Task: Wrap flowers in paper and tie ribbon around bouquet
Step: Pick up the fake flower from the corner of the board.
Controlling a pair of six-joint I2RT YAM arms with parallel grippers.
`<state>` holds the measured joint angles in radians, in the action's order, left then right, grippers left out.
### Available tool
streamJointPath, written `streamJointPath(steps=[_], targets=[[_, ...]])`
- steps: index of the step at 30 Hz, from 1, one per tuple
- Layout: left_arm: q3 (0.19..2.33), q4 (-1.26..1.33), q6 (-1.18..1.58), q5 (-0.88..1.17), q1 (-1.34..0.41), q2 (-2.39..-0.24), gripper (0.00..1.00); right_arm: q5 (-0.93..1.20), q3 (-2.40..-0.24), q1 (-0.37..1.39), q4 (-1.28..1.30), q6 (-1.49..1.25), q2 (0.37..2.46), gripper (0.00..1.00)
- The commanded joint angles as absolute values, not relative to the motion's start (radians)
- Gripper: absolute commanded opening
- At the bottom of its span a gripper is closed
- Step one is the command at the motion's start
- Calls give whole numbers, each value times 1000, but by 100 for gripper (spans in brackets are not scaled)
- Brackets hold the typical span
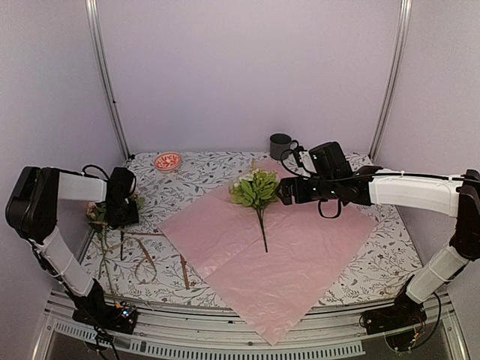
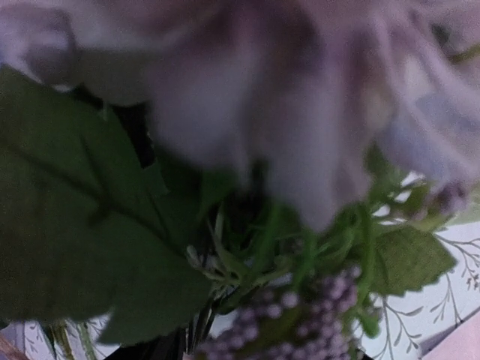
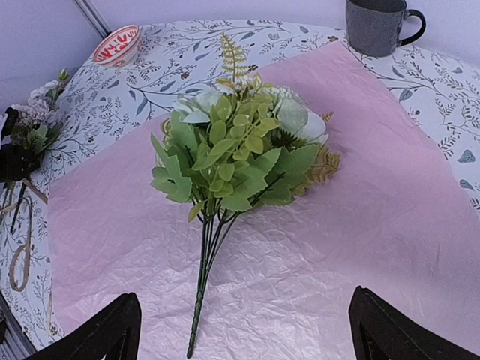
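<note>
The lilac-pink paper point(image 1: 300, 255) point(image 3: 360, 210) lies flat as a diamond at mid-table. A green leafy bunch of the flowers point(image 1: 255, 190) point(image 3: 240, 150) rests on it, stalk toward me. My right gripper point(image 1: 281, 191) point(image 3: 241, 300) hovers open just right of the bunch, touching nothing. More flowers point(image 1: 94, 213) point(image 2: 300, 112) with pale pink blooms lie at the left edge. My left gripper point(image 1: 120, 214) is down on them; blooms and leaves fill its view and hide the fingers. The beige ribbon point(image 1: 145, 259) point(image 3: 22, 251) curls beside them. No wrapped bouquet is in view.
A red-and-white bowl point(image 1: 168, 161) point(image 3: 118, 45) sits at the back left and a dark grey mug point(image 1: 281, 145) point(image 3: 375, 26) at the back, just past the paper's far corner. The floral-printed cloth point(image 1: 375, 262) covers the table. Metal posts point(image 1: 105, 75) rise at both back corners.
</note>
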<state>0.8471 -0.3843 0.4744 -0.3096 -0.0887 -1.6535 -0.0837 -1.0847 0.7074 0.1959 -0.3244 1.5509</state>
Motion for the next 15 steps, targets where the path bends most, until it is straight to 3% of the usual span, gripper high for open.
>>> streamJointPath(steps=[1, 4, 8, 15], targets=[[893, -397, 444, -371, -70, -1707, 48, -51, -1090, 703, 176, -324, 1528, 99], [904, -399, 437, -389, -71, -1725, 42, -35, -1085, 701, 178, -325, 1526, 99], [907, -397, 428, -399, -70, -1734, 0, -31, -1084, 701, 178, -326, 1527, 99], [847, -293, 424, -408, -99, -1565, 0, -46, -1094, 700, 178, -314, 1511, 99]])
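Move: The fake flower with the pink-white blooms lies right at my left hand: its middle is about 3 cm ahead and 3 cm to the left, roughly at finger height. The ribbon loop sits some 12 cm back and 6 cm to the right, and the pink paper's left corner some 10 cm straight to the right, both just below. From my right hand this flower is about 50 cm to the left, 2 cm ahead and 16 cm down. Already low among the leaves, my left hand edges about 2 cm to the left and forward, into the flower's stems below the blooms, rolling some 5 degrees so its left side rises. From half open, I shut the fingers all the way, pinching the thin stems, and only at the very end begin to rise slightly. ##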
